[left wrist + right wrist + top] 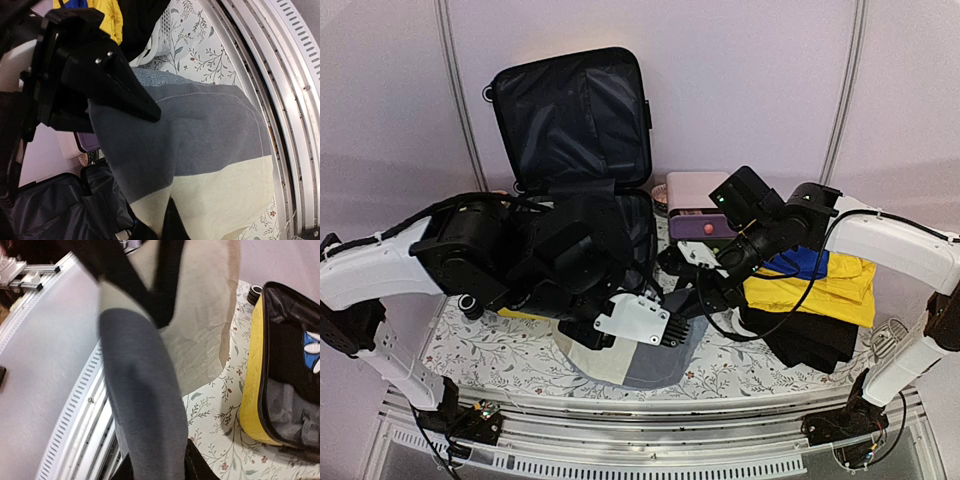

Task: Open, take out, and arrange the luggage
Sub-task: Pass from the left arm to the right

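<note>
The luggage [570, 115] stands open at the back of the table, its black-lined lid upright; its yellow shell [252, 380] shows in the right wrist view. A grey-and-cream garment [640, 365] hangs in front of it over the table. My left gripper [162, 220] is shut on the cream end [220, 195]. The right gripper [160, 465] is closing on a fold of the grey part [140, 390], and one of its fingers [135, 95] lies on the cloth in the left wrist view. From the right wrist, the left gripper's fingers [145, 285] pinch the cream cloth [200, 315].
A pink-and-purple box [695, 205] sits right of the luggage. A yellow-and-blue garment [820, 280] lies on black clothes [810, 340] at the right, beside a white mesh basket [885, 340]. The floral tablecloth [470, 345] ends at a metal rail [650, 440].
</note>
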`<act>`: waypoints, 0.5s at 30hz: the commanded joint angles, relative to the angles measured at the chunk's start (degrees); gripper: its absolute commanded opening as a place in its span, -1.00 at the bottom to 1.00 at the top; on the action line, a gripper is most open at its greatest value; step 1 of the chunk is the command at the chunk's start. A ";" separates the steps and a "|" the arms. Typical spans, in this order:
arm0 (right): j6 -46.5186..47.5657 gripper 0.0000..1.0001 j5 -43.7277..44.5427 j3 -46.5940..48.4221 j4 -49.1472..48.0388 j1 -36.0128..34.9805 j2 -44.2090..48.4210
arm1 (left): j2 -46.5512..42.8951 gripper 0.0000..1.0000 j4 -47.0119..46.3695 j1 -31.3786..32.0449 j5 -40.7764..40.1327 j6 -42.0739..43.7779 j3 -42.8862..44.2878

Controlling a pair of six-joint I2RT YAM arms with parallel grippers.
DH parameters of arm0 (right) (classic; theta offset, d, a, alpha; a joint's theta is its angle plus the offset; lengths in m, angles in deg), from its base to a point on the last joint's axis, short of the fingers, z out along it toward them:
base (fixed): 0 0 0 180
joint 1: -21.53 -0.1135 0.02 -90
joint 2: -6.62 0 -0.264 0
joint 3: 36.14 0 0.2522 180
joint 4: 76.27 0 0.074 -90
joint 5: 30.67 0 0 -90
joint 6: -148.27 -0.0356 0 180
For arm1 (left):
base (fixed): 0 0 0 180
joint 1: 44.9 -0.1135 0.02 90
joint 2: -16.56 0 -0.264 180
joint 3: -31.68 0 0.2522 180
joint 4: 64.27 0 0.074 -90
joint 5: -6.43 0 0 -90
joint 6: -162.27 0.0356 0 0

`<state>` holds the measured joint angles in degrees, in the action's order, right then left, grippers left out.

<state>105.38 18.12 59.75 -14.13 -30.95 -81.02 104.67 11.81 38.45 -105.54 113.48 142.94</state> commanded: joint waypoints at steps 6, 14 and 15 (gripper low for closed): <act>-5.26 -0.97 3.35 -1.69 1.95 -0.03 6.51 | -1.26 -1.00 -5.75 -3.58 4.38 2.42 -3.20; -14.92 -0.97 4.10 2.46 11.45 0.00 7.39 | -2.96 -0.93 -17.70 -13.02 19.42 0.61 -7.77; -15.20 -0.97 4.87 3.11 12.45 -0.04 7.29 | -2.95 -0.85 -18.44 -15.12 23.01 -0.97 -8.03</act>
<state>95.22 22.30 59.60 -6.85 -30.95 -74.04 103.69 0.03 29.91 -95.58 114.01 136.36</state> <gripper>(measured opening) 0.055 0.023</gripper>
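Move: The right hand has the grey edge of the grey-and-cream garment right between its half-closed fingers. That edge is about 10 cm to the right of the left hand, which already grips the garment's cream part, and some 3 cm farther ahead. From the right hand, the drawer box is roughly 42 cm ahead and 7 cm right, and the yellow-and-blue clothes about 25 cm ahead and 30 cm right, both well below it. The right fingers close the rest of the way and pinch the garment's grey edge, then carry it about 3.5 cm to the right and some 2 cm up, drifting slightly back, with the wrist turning roughly 10 degrees clockwise. The left hand keeps its grip on the cream part while it speeds up forward, about 3.5 cm, easing a little right and down. ##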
